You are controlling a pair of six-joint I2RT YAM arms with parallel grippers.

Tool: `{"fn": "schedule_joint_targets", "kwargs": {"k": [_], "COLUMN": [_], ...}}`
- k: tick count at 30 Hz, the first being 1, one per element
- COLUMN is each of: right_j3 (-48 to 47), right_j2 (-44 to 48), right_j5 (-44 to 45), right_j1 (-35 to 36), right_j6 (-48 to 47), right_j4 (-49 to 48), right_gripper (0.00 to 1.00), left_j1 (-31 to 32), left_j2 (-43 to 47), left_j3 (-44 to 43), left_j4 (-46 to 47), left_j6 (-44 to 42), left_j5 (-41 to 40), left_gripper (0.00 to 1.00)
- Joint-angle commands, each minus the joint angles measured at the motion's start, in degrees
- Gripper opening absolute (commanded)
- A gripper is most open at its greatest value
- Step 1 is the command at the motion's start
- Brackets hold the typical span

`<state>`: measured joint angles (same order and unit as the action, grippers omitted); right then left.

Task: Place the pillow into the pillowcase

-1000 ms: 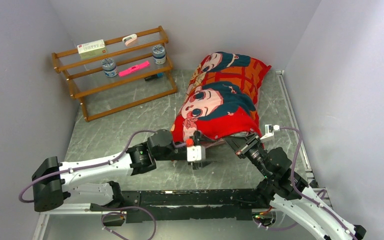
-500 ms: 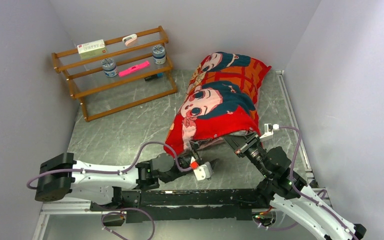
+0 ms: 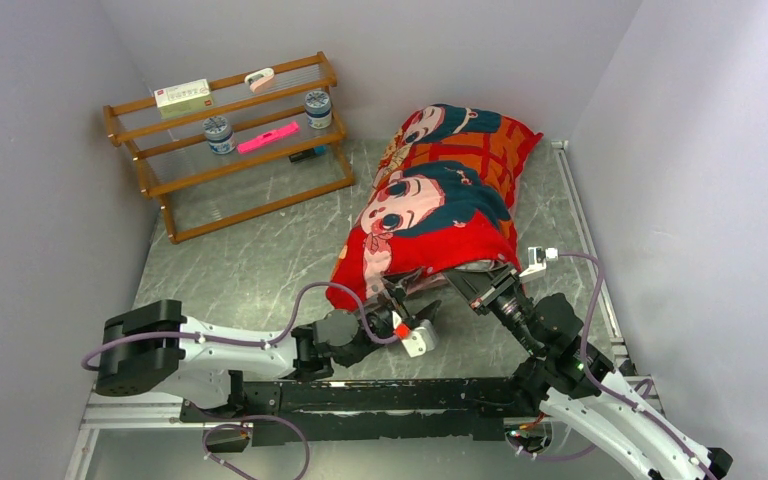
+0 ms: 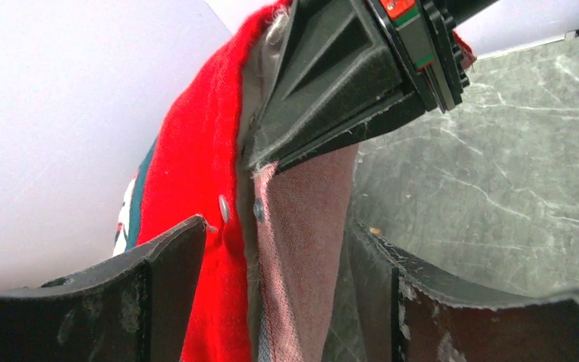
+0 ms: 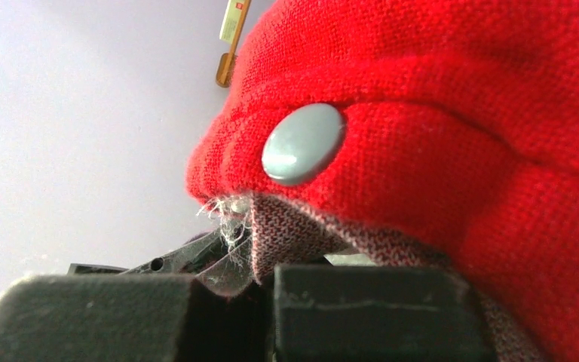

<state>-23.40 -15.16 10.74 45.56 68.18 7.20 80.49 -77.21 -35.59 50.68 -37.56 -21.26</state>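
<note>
The red pillowcase (image 3: 438,205), printed with teal-haired girl faces, lies plump from the back right to the table's middle. The pillow is hidden inside it. My right gripper (image 3: 467,278) is shut on the pillowcase's near hem, and in the right wrist view (image 5: 268,275) the pinkish reverse is pinched just below a grey snap (image 5: 303,143). My left gripper (image 3: 412,303) sits at the same hem to the left. In the left wrist view it (image 4: 279,226) is open, with the red cloth (image 4: 196,173) and the pink reverse (image 4: 305,219) hanging between its fingers. The right gripper's black finger (image 4: 339,75) shows just above.
A wooden rack (image 3: 230,140) with jars, a pink item and a box stands at the back left. The walls close in on the left, back and right. A metal rail (image 3: 585,240) runs along the table's right edge.
My left arm has turned its gripper, which has barely moved from its place at the hem. The pillowcase's near left corner has come nearer. The right gripper has held still.
</note>
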Motion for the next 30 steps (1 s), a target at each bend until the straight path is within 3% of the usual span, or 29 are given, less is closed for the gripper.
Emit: {"fn": "schedule_joint_targets", "kwargs": {"k": [1, 15, 23, 30], "right_j3": [-1.74, -0.52, -0.62, -0.2], "right_j2": [1.22, 2.23, 2.35, 2.24], "right_j5": [-1.9, -2.18, -1.88, -2.0], "right_j1": [0.15, 0.14, 0.14, 0.14], "right_j6": [1.49, 2.26, 2.17, 2.4], "right_j4": [-11.75, -12.3, -12.18, -12.86], "right_gripper": [0.0, 0.0, 0.0, 0.0], "left_j1": [-0.6, -4.29, -5.63, -6.15], "left_j2": [-0.04, -2.83, -2.69, -2.84], "left_j3": [-1.72, -3.86, -3.94, -4.09], "left_j4": [5.54, 7.19, 6.47, 5.71], "left_j6": [-1.83, -5.48, -6.48, -7.0], "left_j5": [0.32, 3.98, 6.63, 8.34], "left_gripper": [0.72, 0.74, 0.64, 0.49]}}
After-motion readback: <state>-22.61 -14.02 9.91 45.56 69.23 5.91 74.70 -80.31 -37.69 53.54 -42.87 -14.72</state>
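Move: The pair of snaps on the red and pink edges of the pillowcase's open mouth lies about 4 cm forward and 3 cm right of the left hand, some 1 cm higher. From that hand, the right gripper's tips are some 7 cm right and 4 cm forward; the case's body is centred about 23 cm forward and 6 cm right, lower down. The snaps are about 3 cm left and 1 cm forward of the right hand. The right hand keeps its pinch on the pink edge of the mouth, staying almost still with a rise of barely half a centimetre. The left hand brings its open fingers about 3 cm forward and 1 cm up to straddle the red and pink edges at the snaps, tilts about 5 degrees, then halts while the fingers start closing from roughly three-quarters to half open. ##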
